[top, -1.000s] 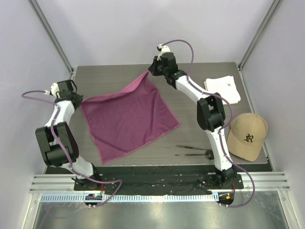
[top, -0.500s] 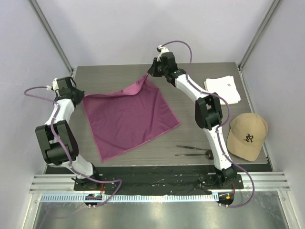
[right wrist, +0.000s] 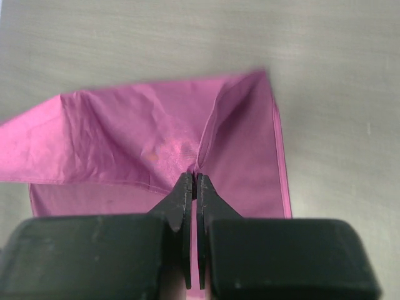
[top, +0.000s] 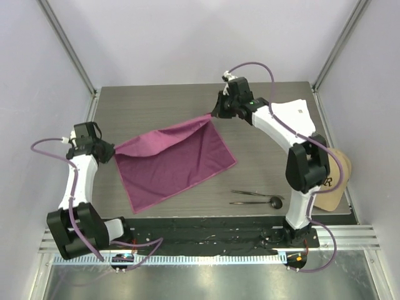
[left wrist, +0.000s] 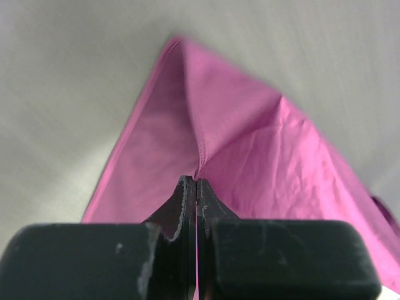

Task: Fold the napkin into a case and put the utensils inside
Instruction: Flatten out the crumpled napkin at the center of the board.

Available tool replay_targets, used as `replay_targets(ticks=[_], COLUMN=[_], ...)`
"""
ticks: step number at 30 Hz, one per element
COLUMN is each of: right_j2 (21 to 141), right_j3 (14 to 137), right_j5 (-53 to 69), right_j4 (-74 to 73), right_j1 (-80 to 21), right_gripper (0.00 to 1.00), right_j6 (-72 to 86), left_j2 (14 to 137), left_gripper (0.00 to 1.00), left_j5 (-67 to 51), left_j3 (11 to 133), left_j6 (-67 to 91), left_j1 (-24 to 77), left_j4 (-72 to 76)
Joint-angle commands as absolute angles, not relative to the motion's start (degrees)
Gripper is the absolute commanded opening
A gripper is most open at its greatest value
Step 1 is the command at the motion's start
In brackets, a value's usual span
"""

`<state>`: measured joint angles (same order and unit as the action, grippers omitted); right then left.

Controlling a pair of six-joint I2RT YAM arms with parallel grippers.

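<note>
The magenta-purple napkin (top: 172, 162) lies partly on the table, its far edge lifted and folding toward the near edge. My left gripper (top: 112, 152) is shut on the napkin's far left corner (left wrist: 206, 131). My right gripper (top: 212, 115) is shut on the far right corner (right wrist: 206, 137). Both wrist views show the cloth pinched between closed jaws. The two dark utensils (top: 256, 197) lie side by side on the table near the right arm's base, the spoon's round head (top: 274, 201) at their right end.
A folded white cloth (top: 300, 114) lies at the back right, partly under the right arm. A tan cap (top: 334, 181) sits at the right edge behind the right arm. Grey walls and metal posts enclose the table (top: 150, 103).
Both grippers have carried the napkin's far edge toward the near side and to the right. The flat square has become a shorter, half-folded shape.
</note>
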<state>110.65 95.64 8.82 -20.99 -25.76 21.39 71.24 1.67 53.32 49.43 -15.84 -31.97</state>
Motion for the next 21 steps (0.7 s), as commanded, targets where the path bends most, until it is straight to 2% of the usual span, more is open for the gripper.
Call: replay_targets(ticks=[1,6,10,12,17,21], right_j2=[101.4,94.1,89.3,88.3,85.8,86.7], right_j3=[86.0,75.1,69.6,67.2,63.6,62.9], right_j5=[8.6,7.5,6.2,5.3,4.1,4.1], right_j4=[-23.1,-22.7,-22.4,-22.4,-22.6,-22.4], right_j1=[-25.6,-25.7,-25.7,-25.6,-25.7,-25.6], right_gripper=[0.01,0.01,0.01,0.01,0.01,0.01], right_j6=[22.8,22.4,21.6,21.2,20.5,20.4], left_j2=[64.9,56.8,52.5,52.3,52.7,52.6], left_gripper=[0.00,0.00,0.00,0.00,0.00,0.00], left_j5=[1.0,4.3,0.4,-1.5,3.8,3.9], left_j3=[50.2,45.6,40.8,39.1,40.2,39.8], left_j6=[50.2,50.2,54.0,54.3,55.2,56.5], left_j1=[-15.9,-16.0,-16.0,-16.0,-16.0,-15.9], left_j4=[-43.0,-47.1,-47.9,-48.1,-53.3,-53.6])
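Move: Both hands already pinch a raised edge of the napkin. The left hand has the napkin's near left corner about 24 cm back, 7 cm to its right and some 11 cm below. From the right hand the near right corner is about 18 cm back, 10 cm to its right and 15 cm below; the slim utensil lies 31 cm back, 19 cm right, the spoon 4 cm nearer the robot than that, and the white cloth 32 cm right, roughly level. Back towards the robot, both arms draw the napkin's raised edge over its lower layer towards the near corners, each about 13 cm, sinking 5–6 cm and slowing towards the end. The right hand also goes clearly to its right, some 7 cm, the left about 4 cm to its right. Both wrists tip a little further down, 10–15 degrees, and the fingers stay shut on the cloth. ##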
